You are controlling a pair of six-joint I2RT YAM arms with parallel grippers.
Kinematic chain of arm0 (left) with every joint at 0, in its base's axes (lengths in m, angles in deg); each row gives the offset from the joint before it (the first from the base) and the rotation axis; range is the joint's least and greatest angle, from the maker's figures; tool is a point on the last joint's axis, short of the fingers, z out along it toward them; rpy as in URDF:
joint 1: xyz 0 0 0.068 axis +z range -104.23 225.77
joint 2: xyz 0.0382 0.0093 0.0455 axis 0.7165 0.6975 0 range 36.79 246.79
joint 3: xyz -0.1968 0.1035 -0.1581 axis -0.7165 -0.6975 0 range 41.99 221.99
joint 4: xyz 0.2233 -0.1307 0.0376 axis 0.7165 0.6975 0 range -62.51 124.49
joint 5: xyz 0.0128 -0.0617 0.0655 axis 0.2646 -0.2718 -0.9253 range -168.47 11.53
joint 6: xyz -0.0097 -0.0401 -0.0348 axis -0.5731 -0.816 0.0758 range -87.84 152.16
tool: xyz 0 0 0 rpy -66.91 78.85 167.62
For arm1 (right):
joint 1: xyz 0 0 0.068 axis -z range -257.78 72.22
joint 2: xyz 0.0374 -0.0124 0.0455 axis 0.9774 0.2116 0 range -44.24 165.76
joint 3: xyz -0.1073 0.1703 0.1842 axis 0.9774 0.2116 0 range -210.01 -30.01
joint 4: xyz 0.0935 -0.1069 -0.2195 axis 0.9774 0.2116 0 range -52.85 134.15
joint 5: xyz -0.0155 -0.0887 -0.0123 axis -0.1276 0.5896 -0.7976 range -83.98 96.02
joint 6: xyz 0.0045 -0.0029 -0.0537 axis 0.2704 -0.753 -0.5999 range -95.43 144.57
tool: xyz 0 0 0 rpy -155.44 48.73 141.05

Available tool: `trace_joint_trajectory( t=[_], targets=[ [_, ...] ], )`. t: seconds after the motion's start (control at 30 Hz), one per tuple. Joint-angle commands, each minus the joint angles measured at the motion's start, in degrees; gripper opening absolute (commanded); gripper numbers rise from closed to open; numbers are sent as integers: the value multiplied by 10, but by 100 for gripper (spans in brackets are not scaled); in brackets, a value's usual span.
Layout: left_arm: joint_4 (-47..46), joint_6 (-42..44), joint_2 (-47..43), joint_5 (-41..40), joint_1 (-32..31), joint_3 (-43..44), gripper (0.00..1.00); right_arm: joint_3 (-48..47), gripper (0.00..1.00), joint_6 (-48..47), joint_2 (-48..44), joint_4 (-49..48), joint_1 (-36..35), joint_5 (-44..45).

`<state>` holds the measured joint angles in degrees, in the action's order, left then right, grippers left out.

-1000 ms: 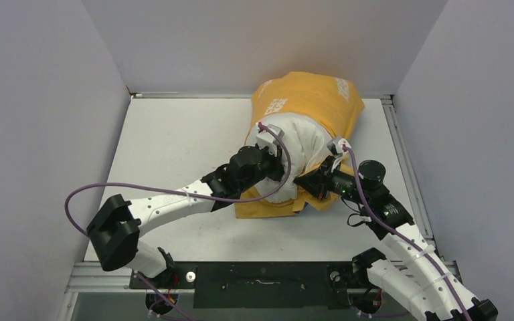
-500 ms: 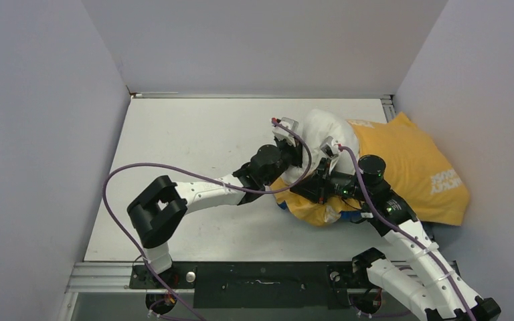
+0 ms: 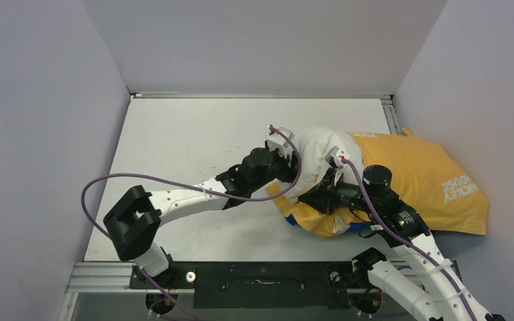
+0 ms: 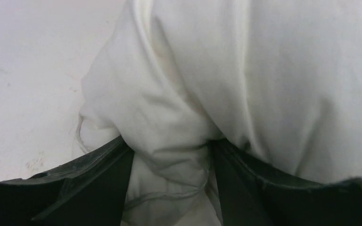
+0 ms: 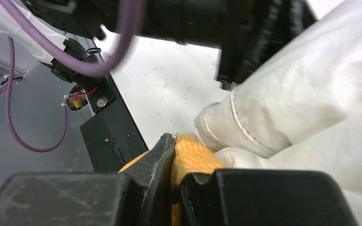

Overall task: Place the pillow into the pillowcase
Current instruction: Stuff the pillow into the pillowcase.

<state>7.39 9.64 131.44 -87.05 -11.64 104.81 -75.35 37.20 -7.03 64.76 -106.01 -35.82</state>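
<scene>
The off-white pillow [image 3: 318,150] pokes out of the orange-yellow pillowcase [image 3: 428,180], which lies at the table's right side with its mouth facing left. My left gripper [image 3: 288,159] is pressed against the pillow's exposed end. In the left wrist view its jaws [image 4: 169,188] stand apart with a loose fold of the pillow [image 4: 264,70] bulging between them. My right gripper [image 3: 312,200] sits at the near lip of the case. The right wrist view shows it [image 5: 176,165] shut on an orange fold of the pillowcase [image 5: 193,157], beside the pillow's seamed edge [image 5: 245,127].
The white table [image 3: 187,147] is walled in by grey panels on the left, back and right. The pillowcase's far end reaches the right wall. A black rail [image 3: 261,277] with the arm bases runs along the near edge. The left arm's purple cable [image 3: 107,184] loops over the table.
The bundle swung from the back middle to the right side and now lies flat. The left gripper went from shut to open against the pillow. The right gripper kept its hold.
</scene>
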Motion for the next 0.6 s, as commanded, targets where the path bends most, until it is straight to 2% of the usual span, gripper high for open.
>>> trace_joint_trajectory(
  t=[0.0,0.17,0.27,0.3,0.43,0.57],
  targets=[
    [111,0,-99,22,1,-47,66,-13,5,-3,-16,-104,-9,-11],
    [218,21,-214,-67,4,-72,73,-4,5,6,-6,-126,-9,24],
    [292,10,-261,-83,14,-69,79,3,5,14,2,-152,-9,13],
    [299,-4,-274,-71,22,-70,83,7,5,15,2,-158,-9,8],
    [298,-73,-299,36,47,-76,84,28,5,18,-7,-175,-9,-3],
    [236,-170,-297,131,48,-98,84,47,5,29,-17,-194,-9,-11]
  ],
)
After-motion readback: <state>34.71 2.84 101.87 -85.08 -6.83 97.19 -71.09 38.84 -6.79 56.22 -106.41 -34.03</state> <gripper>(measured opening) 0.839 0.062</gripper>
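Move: The left hand, fingers half open around bunched cloth, has the middle of the pillow's white end about 3 cm ahead, 7 cm right and 3 cm lower. The case rim pinched by the right hand lies some 8 cm back and 2 cm right; the stuffed pillowcase's body is 2 cm back, 34 cm right. From the right hand, that white end is roughly 10 cm ahead and 5 cm right. Opening wider, the left hand backs out of the pillow's white end about 12 cm left, then rises 5 cm. ##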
